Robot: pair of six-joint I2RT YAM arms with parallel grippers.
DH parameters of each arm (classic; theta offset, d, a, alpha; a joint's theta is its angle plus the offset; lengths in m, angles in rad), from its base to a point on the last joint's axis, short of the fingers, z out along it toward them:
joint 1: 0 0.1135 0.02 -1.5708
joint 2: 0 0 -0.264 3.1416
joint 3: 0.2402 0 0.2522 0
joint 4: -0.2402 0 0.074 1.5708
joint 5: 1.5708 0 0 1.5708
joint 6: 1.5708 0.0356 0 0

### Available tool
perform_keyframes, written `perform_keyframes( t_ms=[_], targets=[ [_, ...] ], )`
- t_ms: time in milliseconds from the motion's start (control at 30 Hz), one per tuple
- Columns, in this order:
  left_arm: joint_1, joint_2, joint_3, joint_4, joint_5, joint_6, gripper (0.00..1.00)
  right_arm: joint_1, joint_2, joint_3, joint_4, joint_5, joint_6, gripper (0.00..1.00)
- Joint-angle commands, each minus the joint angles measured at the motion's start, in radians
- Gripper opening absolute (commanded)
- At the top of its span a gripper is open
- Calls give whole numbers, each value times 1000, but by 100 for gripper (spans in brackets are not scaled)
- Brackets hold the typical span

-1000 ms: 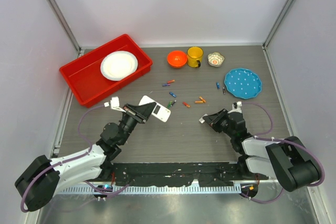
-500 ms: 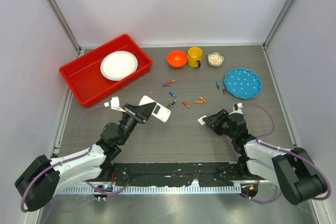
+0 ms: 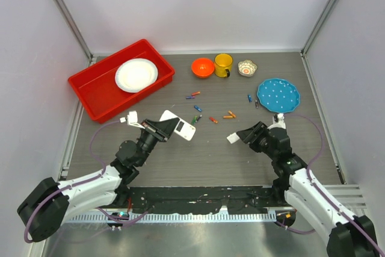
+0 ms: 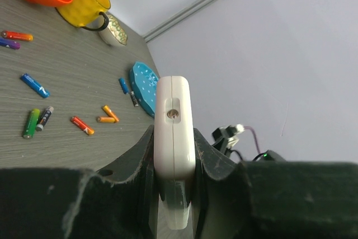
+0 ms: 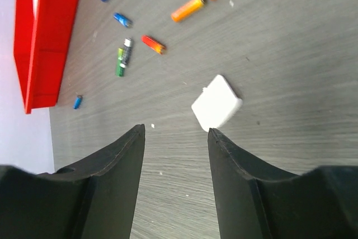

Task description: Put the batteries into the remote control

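Observation:
My left gripper (image 3: 157, 129) is shut on the white remote control (image 3: 179, 126) and holds it above the table left of centre. In the left wrist view the remote control (image 4: 173, 99) stands edge-on between the two fingers of the left gripper (image 4: 172, 134). Several batteries (image 3: 213, 120) lie scattered on the table beyond it, also seen as batteries (image 4: 82, 125) and batteries (image 5: 152, 43) in the wrist views. My right gripper (image 3: 246, 135) is open, nothing between its fingers. A small white square cover (image 5: 217, 103) lies flat on the table just past the right gripper (image 5: 174, 130).
A red bin (image 3: 90, 91) holding a white plate (image 3: 136, 74) stands at the back left. An orange bowl (image 3: 203, 67), a yellow mug (image 3: 223, 64) and a small patterned bowl (image 3: 246, 67) line the back. A blue plate (image 3: 278, 95) sits at the right.
The right gripper has opened and let go of the white cover, which now lies on the table. That gripper has drawn back a little to the right. The left arm has not moved.

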Motion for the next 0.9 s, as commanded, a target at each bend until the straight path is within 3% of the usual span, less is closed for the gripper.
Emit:
perform_keyframes(
  t_ms=[0, 267, 433, 633, 867],
  targets=[
    [4, 4, 38, -23, 17, -1, 0, -2, -44, 191, -182, 51, -144, 54],
    [27, 87, 124, -78, 177, -42, 0, 27, 69, 327, -180, -143, -264, 54],
    [122, 155, 165, -66, 410, -109, 0, 70, 118, 380, -199, -174, -348, 54],
    [236, 349, 245, 86, 786, -243, 0, 191, 151, 434, -181, -216, -398, 54],
    [256, 494, 282, 303, 933, -355, 0, 229, 103, 399, -133, -70, -364, 58]
  ],
)
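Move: The remote, held in the left hand, lies about 27 cm to the right hand's left, level fore and aft and some 14 cm higher. Under that hand the battery cover lies about 6 cm down, 2 cm ahead and 3 cm left; the orange batteries are 13 cm ahead, 5 cm left, and the red one 11 cm ahead, 13 cm left. From the left hand, the right gripper is roughly 29 cm right, level fore and aft, and 15 cm lower. Towards the remote goes the empty, still half-open right hand: first up about 8 cm from above the battery cover, then left some 7 cm, swinging roughly 30 degrees counter-clockwise and tipping its fingers up. The left hand keeps its pinch on the remote and carries it right to meet it, turning clockwise about as much and pitching slightly down. ##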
